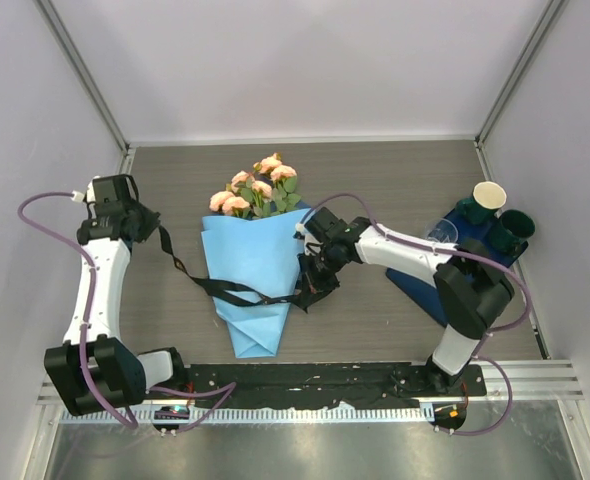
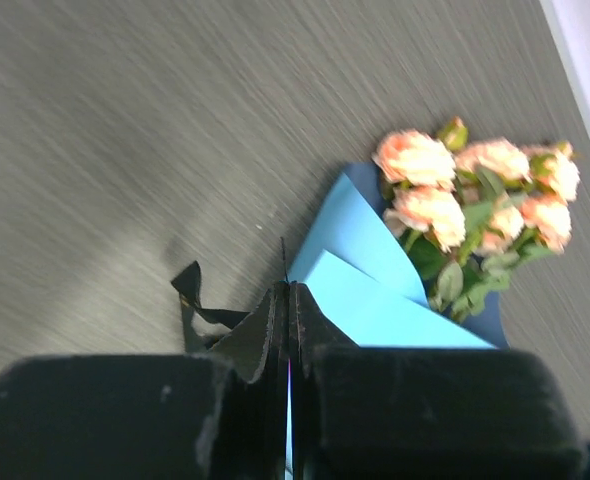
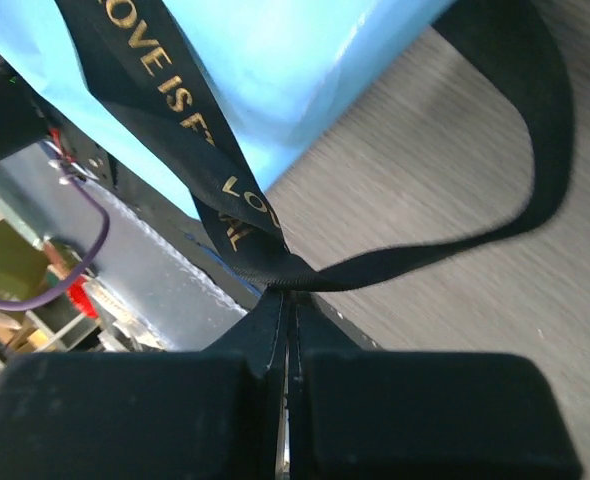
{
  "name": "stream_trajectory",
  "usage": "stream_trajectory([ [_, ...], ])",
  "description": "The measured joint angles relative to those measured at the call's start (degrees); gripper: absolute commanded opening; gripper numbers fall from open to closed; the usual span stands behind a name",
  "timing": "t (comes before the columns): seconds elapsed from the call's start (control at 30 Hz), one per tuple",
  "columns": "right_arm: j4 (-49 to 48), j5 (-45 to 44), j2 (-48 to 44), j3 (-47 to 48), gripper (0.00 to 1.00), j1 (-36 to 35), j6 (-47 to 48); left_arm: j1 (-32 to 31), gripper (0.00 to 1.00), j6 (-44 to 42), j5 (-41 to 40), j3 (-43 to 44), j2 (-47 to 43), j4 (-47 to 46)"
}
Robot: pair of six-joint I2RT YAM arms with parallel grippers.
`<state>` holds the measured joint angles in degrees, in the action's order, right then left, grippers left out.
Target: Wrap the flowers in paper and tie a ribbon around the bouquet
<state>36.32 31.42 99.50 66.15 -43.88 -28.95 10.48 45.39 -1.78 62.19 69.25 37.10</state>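
Observation:
The bouquet lies mid-table: pale pink flowers (image 1: 255, 188) stick out of the far end of a cone of light blue paper (image 1: 255, 255). A black ribbon (image 1: 240, 292) with gold lettering crosses the cone's lower part. My left gripper (image 1: 163, 233) is left of the cone, shut on the ribbon's left end, which hangs slack down to the cone. My right gripper (image 1: 312, 275) sits at the cone's right edge, shut on the ribbon (image 3: 155, 70) where a loop bends off to the right. The left wrist view shows the flowers (image 2: 475, 200), the paper (image 2: 375, 300) and a ribbon tail (image 2: 188, 288) beside the shut fingers (image 2: 320, 325).
A dark navy mat (image 1: 420, 285) lies under the right arm. At the far right stand dark green cups (image 1: 515, 230) and a clear glass (image 1: 441, 232). A black rail (image 1: 325, 380) runs along the near edge.

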Motion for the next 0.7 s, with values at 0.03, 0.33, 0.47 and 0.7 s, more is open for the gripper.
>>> stream_trajectory([
  [0.03, 1.3, -1.1, -0.9, 0.2, 0.0, -0.2, 0.2, 0.0, 0.0, 0.5, -2.0, 0.6, 0.0, 1.0],
  [0.33, 13.2, 3.3, -8.5, 8.5, 0.0, 0.1, 0.7, 1.6, 0.0, 2.4, -16.5, 2.6, -1.1, 4.7],
  [0.47, 14.2, 7.2, -8.5, 17.9, 0.0, 0.1, -0.3, 2.2, 0.0, 2.7, -14.7, 2.7, -1.0, 4.5],
  [0.7, 13.6, 6.8, -4.9, 31.8, 0.0, -0.6, -1.8, 2.2, 0.0, 6.6, 2.2, -1.8, -2.8, -1.5],
])
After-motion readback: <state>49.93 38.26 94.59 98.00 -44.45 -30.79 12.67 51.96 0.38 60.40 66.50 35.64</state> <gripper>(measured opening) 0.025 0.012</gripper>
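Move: The right hand pinches the ribbon beside the paper's right edge, some 5 cm above the table; the paper's middle is about 10 cm ahead and 10 cm to its left. The ribbon's stretch across the paper lies 6 cm ahead and 14 cm left, the flowers roughly 35 cm ahead and 11 cm left. The left hand holds the other end; from it the paper's middle is about 21 cm right, 4 cm back and 17 cm below. Keeping its pinch on the ribbon, the right hand dips slightly right and back, then lifts it about 20 cm and swings left to hang above the paper, its wrist rolling some 20 degrees so the fingertips point more to the left. The left hand, still gripping its end, swings about 6 cm left, away from the paper, then returns nearly to where it was. ##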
